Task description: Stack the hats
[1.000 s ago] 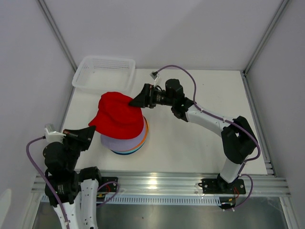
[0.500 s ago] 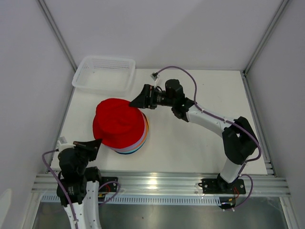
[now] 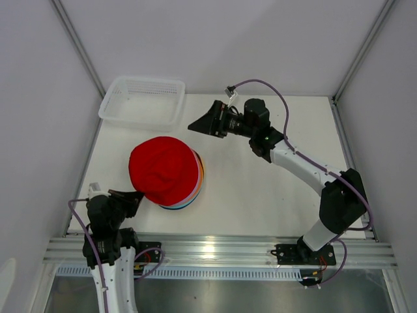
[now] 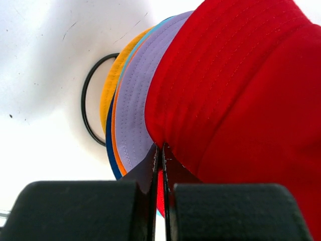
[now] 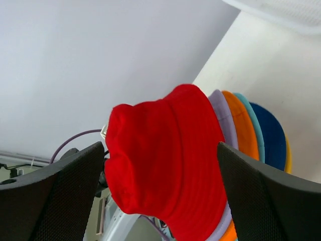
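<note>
The red hat point(image 3: 163, 169) sits on top of the stack of hats, whose lavender, orange and teal brims point(image 3: 199, 175) peek out at its right. My left gripper point(image 3: 132, 196) is shut on the red hat's near-left brim; in the left wrist view its fingers point(image 4: 161, 156) pinch red fabric, beside the lavender point(image 4: 134, 115), yellow point(image 4: 113, 80) and navy point(image 4: 110, 148) brims. My right gripper point(image 3: 199, 124) hangs open above and to the right of the stack, touching nothing. Its wrist view looks between its spread fingers at the red hat point(image 5: 165, 165) and the orange point(image 5: 243, 125) and navy point(image 5: 271, 135) brims.
A white mesh basket point(image 3: 142, 99) stands at the back left of the table. The black wire stand's ring point(image 4: 84, 113) shows under the stack in the left wrist view. Grey walls close the table in on the left and right.
The red hat has come down from a tilted hold onto the stack. My right gripper let go of it, opened and drew back to the right. My left arm dropped lower, still holding the brim.
</note>
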{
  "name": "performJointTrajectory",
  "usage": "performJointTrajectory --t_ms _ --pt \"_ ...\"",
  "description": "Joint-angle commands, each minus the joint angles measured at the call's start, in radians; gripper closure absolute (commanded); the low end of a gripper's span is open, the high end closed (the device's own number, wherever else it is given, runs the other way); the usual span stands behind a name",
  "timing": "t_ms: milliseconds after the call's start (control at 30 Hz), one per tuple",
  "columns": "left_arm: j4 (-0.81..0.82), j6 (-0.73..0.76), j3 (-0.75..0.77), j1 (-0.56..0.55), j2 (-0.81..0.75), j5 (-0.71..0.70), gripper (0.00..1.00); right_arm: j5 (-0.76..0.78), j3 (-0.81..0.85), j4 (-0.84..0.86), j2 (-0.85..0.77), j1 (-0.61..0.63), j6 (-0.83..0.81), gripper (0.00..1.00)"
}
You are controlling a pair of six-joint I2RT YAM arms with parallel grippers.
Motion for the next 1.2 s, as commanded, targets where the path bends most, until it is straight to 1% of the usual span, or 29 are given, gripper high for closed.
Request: performJointTrajectory --t_ms 0,200,300,467,667,733,800,833,867,967,1000,1033,1167 --pt "-0.012 0.050 -0.027 0.008 0.023 0.022 0.99 -0.012 -0.053 0.043 0.039 0.010 0.056 0.08" --pt "-0.050 0.089 -0.013 0.006 0.077 0.005 0.99 -0.058 -0.036 0.071 0.104 0.045 0.038 0.15" --pt "-0.047 0.089 -0.001 0.006 0.077 -0.001 0.99 -0.076 -0.030 0.073 0.127 0.062 0.017 0.15" --pt "-0.036 0.092 -0.007 0.006 0.115 0.005 0.99 -0.107 -0.033 0.106 0.159 0.070 0.027 0.17" --pt "-0.015 0.092 -0.001 0.006 0.126 0.000 0.99 -0.122 -0.030 0.136 0.165 0.070 0.029 0.29" --pt "-0.010 0.092 -0.001 0.006 0.129 -0.001 0.99 -0.127 -0.028 0.140 0.170 0.070 0.038 0.34" --pt "-0.008 0.095 0.006 0.006 0.131 -0.004 0.99 -0.132 -0.030 0.148 0.174 0.070 0.043 0.44" --pt "-0.008 0.095 0.006 0.006 0.131 -0.006 0.99 -0.133 -0.030 0.148 0.174 0.070 0.041 0.46" --pt "-0.008 0.098 0.010 0.006 0.131 -0.011 0.99 -0.133 -0.030 0.148 0.177 0.070 0.043 0.51" --pt "-0.007 0.103 0.016 0.008 0.137 -0.012 0.99 -0.139 -0.030 0.154 0.185 0.070 0.047 0.58" --pt "-0.005 0.103 0.016 0.006 0.140 -0.012 0.99 -0.141 -0.030 0.156 0.187 0.070 0.047 0.64" --pt "-0.002 0.104 0.022 0.006 0.143 -0.014 0.99 -0.144 -0.030 0.156 0.191 0.071 0.047 0.67" --pt "-0.001 0.107 0.032 0.006 0.146 -0.018 0.99 -0.152 -0.031 0.143 0.202 0.073 0.044 0.90"
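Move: The red hat's middle lies about 9 cm back, 11 cm to the left and some 14 cm below the open right gripper; from the left gripper, already pinching its near left brim, it is roughly 7 cm ahead, 7 cm to the right and nearly level. The purple hat beneath it is about 9 cm back, 9 cm left and 18 cm below the right gripper. The white basket sits some 10 cm ahead, 18 cm left and 28 cm below that same gripper. Bring the right gripper down about 9 cm, and some 4 cm left with a slight draw back, to the far right brim of the red hat; most of the travel comes first, then nearly stop there and shut the fingers to pinch the brim edge, the purple brim caught beside it. Keep the left gripper's pinch on the near left brim, easing down 1 to 2 cm and tipping slightly downward. ##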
